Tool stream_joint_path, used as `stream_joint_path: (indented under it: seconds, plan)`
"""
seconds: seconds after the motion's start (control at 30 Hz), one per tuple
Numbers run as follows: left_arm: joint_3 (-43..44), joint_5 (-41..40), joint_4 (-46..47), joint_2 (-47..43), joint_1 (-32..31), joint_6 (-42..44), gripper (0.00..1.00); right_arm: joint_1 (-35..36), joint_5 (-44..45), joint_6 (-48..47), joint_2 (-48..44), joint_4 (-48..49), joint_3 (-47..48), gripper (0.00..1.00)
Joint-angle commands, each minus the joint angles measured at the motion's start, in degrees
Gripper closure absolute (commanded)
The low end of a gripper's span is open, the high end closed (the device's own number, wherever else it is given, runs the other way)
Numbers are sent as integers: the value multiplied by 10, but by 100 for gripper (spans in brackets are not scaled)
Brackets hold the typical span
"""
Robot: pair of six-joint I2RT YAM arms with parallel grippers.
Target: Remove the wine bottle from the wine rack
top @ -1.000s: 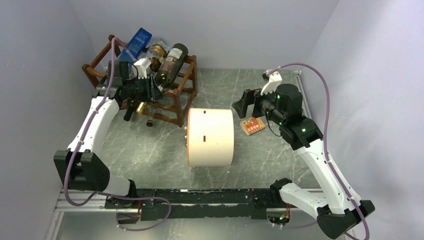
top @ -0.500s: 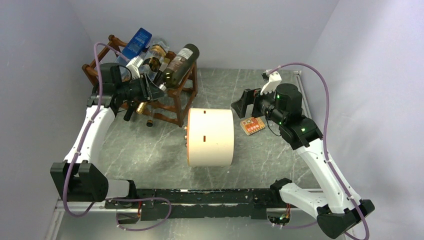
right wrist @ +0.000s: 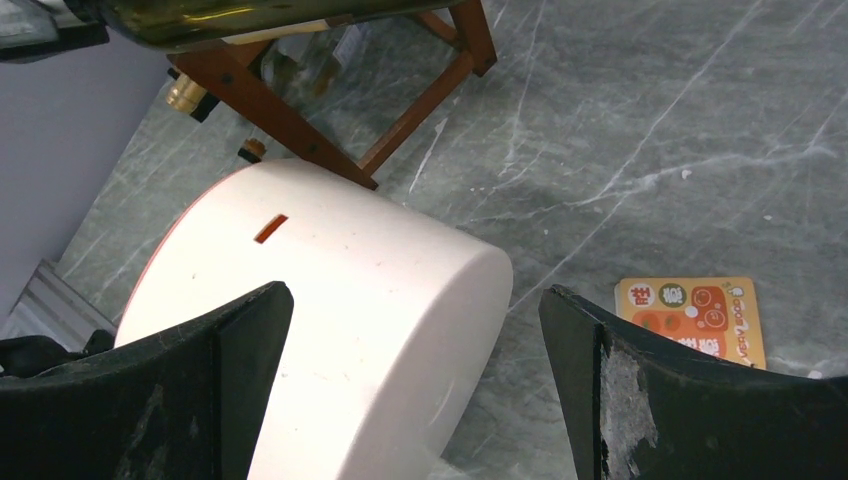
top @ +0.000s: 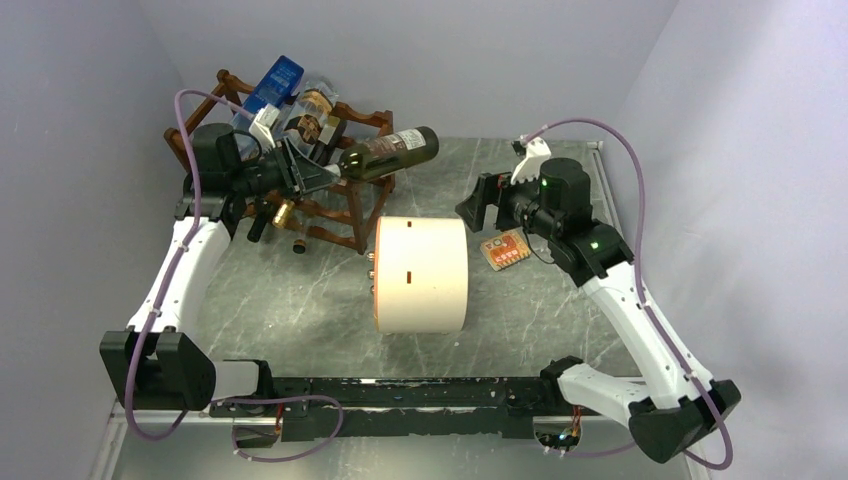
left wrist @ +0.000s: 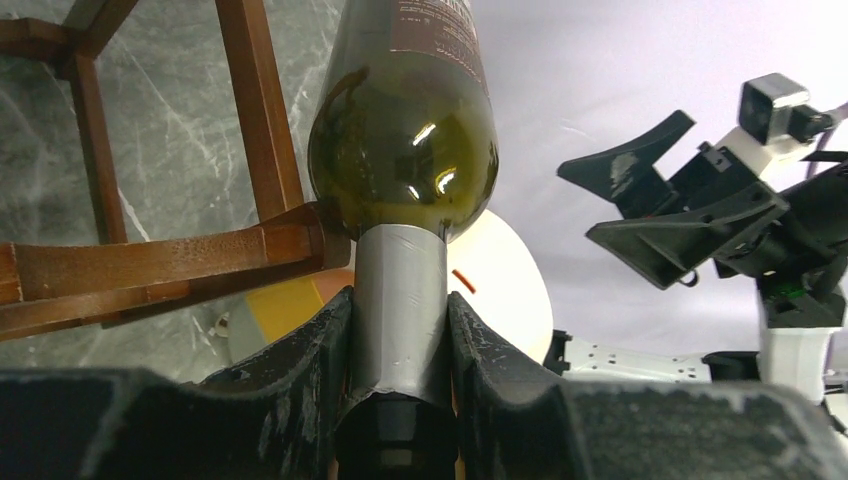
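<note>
My left gripper [top: 322, 176] is shut on the grey foil neck of a dark green wine bottle [top: 388, 155]. It holds the bottle nearly level, its body pointing right past the right end of the reddish-brown wine rack [top: 352, 205]. In the left wrist view the neck sits between my fingers [left wrist: 400, 345], the bottle [left wrist: 405, 150] rising beside a rack rail [left wrist: 160, 265]. My right gripper [top: 477, 206] is open and empty, hovering right of the cream cylinder [top: 421, 274], short of the bottle's base. The right wrist view shows the bottle [right wrist: 230, 15] at the top edge.
The rack holds more bottles and a blue box [top: 273, 85]. The large cream cylinder lies on its side mid-table, also seen in the right wrist view [right wrist: 330, 330]. An orange card [top: 505, 250] lies on the grey marble surface under the right arm. Purple-grey walls close in on three sides.
My left gripper has swung the wine bottle rightward and lower, from leaning on the rack's top rail to nearly level beyond the rack's right end. My right gripper has shifted slightly left.
</note>
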Motion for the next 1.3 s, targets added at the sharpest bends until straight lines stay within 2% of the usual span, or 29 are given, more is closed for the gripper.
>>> stream_joint_path:
  seconds: [0.0,0.2,0.37,0.47,0.57,0.63,0.77,0.93,1.07,1.27]
  plan:
    - [-5,21,67,-15,3,-73,93,-1,-13,8,35,8,26,0]
    - [8,14,41,-17,2,-77,93,25,1,3,80,13,66,0]
    - [6,15,38,-23,2,-83,93,82,47,-61,127,23,119,0]
    - [-1,16,40,-23,3,-84,93,113,51,-157,146,62,130,0]
    - [-7,18,43,-23,3,-87,93,128,1,-303,166,100,128,4]
    - [-7,18,41,-22,3,-86,93,134,0,-377,187,115,145,3]
    - [-8,21,37,-20,2,-85,93,146,-17,-507,242,98,224,1]
    - [-7,23,39,-21,2,-87,93,180,-34,-673,286,91,255,0]
    - [-3,29,40,-18,3,-87,93,204,-26,-748,330,82,276,0]
    - [10,30,21,-15,3,-77,93,221,16,-785,407,58,349,0]
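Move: The wine bottle hangs off the rack by its neck in the left fingers, its middle about 5 cm ahead of the left hand, 9 cm right and slightly lower. From the empty right hand that middle is some 21 cm left, 9 cm ahead and a touch lower. The white drum lies about 11 cm left, 7 cm back and 19 cm below the right hand; the orange card is 6 cm right, 4 cm ahead, on the table. The wine bottle stays held by its neck in the nearly still left hand while the right hand sweeps about 20 cm left and 8 cm forward over the drum to its body, dipping slightly, rising, then sinking a little again. On the way the right wrist rolls some 80 degrees counter-clockwise as seen from behind the hand, the fingers staying wide open and swinging left towards the bottle; they don't close on it. ##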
